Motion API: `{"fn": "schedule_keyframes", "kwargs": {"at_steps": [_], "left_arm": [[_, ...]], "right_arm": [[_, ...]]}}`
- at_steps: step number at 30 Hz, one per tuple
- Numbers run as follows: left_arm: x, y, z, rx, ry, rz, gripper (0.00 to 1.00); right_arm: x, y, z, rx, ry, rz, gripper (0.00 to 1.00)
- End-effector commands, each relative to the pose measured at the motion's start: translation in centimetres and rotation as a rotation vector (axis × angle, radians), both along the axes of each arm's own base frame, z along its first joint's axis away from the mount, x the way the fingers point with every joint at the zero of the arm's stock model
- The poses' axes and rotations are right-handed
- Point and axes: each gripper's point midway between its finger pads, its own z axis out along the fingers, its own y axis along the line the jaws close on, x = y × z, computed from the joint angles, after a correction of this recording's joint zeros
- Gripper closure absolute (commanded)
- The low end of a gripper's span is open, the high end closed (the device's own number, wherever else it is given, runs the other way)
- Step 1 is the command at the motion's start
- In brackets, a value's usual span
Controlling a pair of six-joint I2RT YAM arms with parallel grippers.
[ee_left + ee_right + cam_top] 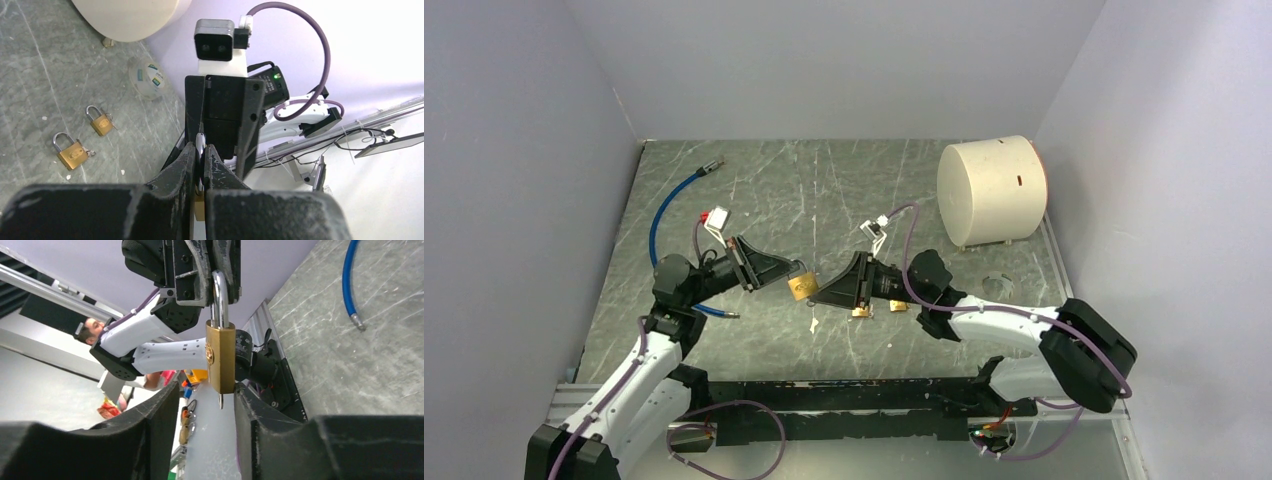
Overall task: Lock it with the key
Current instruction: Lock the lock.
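Observation:
A brass padlock (pixel 801 287) hangs in the air between the two arms. My left gripper (pixel 776 276) is shut on its silver shackle (pixel 220 292), which shows as a thin bright strip between the fingers (pixel 200 145). In the right wrist view the lock's body (pixel 220 357) hangs down, and a small silver key (pixel 220 401) sticks out of its underside. My right gripper (pixel 207 407) stands open around the key. The right finger (pixel 250 407) is close beside the lock's lower corner, and the left finger stands well apart.
Two more brass padlocks (pixel 72 154) (pixel 101 124) lie on the grey table under the right arm. A large white cylinder (pixel 991 190) lies at the back right, with a tape roll (pixel 997 285) in front of it. A blue cable (pixel 664 210) curves at the back left.

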Motion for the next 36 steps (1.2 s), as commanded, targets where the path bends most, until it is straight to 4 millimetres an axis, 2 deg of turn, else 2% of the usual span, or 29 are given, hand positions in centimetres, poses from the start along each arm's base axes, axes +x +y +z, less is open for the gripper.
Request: {"fn": "schedule_keyframes", "kwargs": {"at_steps": [1,6,11,21,26,36], "left_arm": [[-0.1,0.2,3.4,-0.068,-0.116,0.016,0.97],[-0.1,0.3,3.7,-0.072,-0.123,0.021,0.97],[-0.1,0.3,3.6,-0.078,-0.122,0.018,0.97],[0.0,0.6,3.2,-0.075,-0.112,0.058,0.97],[0.0,0.6,3.0,-0.076,-0.107,0.055,0.97],[0.0,0.6,2.7,-0.071,-0.1,0.056,0.97]], "right_arm": [[-0.3,-0.2,2.3,0.093,-0.056,0.01,0.59],[0.2,0.3,2.0,0.079,-0.043,0.005,0.72],[0.5,0.5,1.5,0.073,-0.026,-0.003,0.78],[1.0,0.6,1.0,0.044,-0.017,-0.031,0.79],[1.0,0.6,1.3,0.057,-0.031,-0.032,0.87],[1.2,0.8,1.4,0.066,-0.016,-0.034,0.84]]}}
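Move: The key sticks out of the underside of the padlock that the left hand holds by its shackle. It sits about 1 cm to the left of the right hand point, level with it and between the spread fingertips; the lock body's middle is some 2 cm ahead and 2 cm left. From the left hand the key lies roughly 5 cm back and 2 cm to the right, about 2 cm lower. Two spare padlocks lie some 22 cm below the right hand, one 4 cm ahead and 8 cm right, the other 6 cm ahead and 16 cm right. Around the key in the padlock the right fingers narrow from half open to nearly shut, while that hand sinks about 1 cm and edges nearly as far forward along the lock's underside, barely turning. The left hand keeps its pinch on the shackle and carries the lock up about 1 cm. Whether the right fingertips grip the key can't be seen. ##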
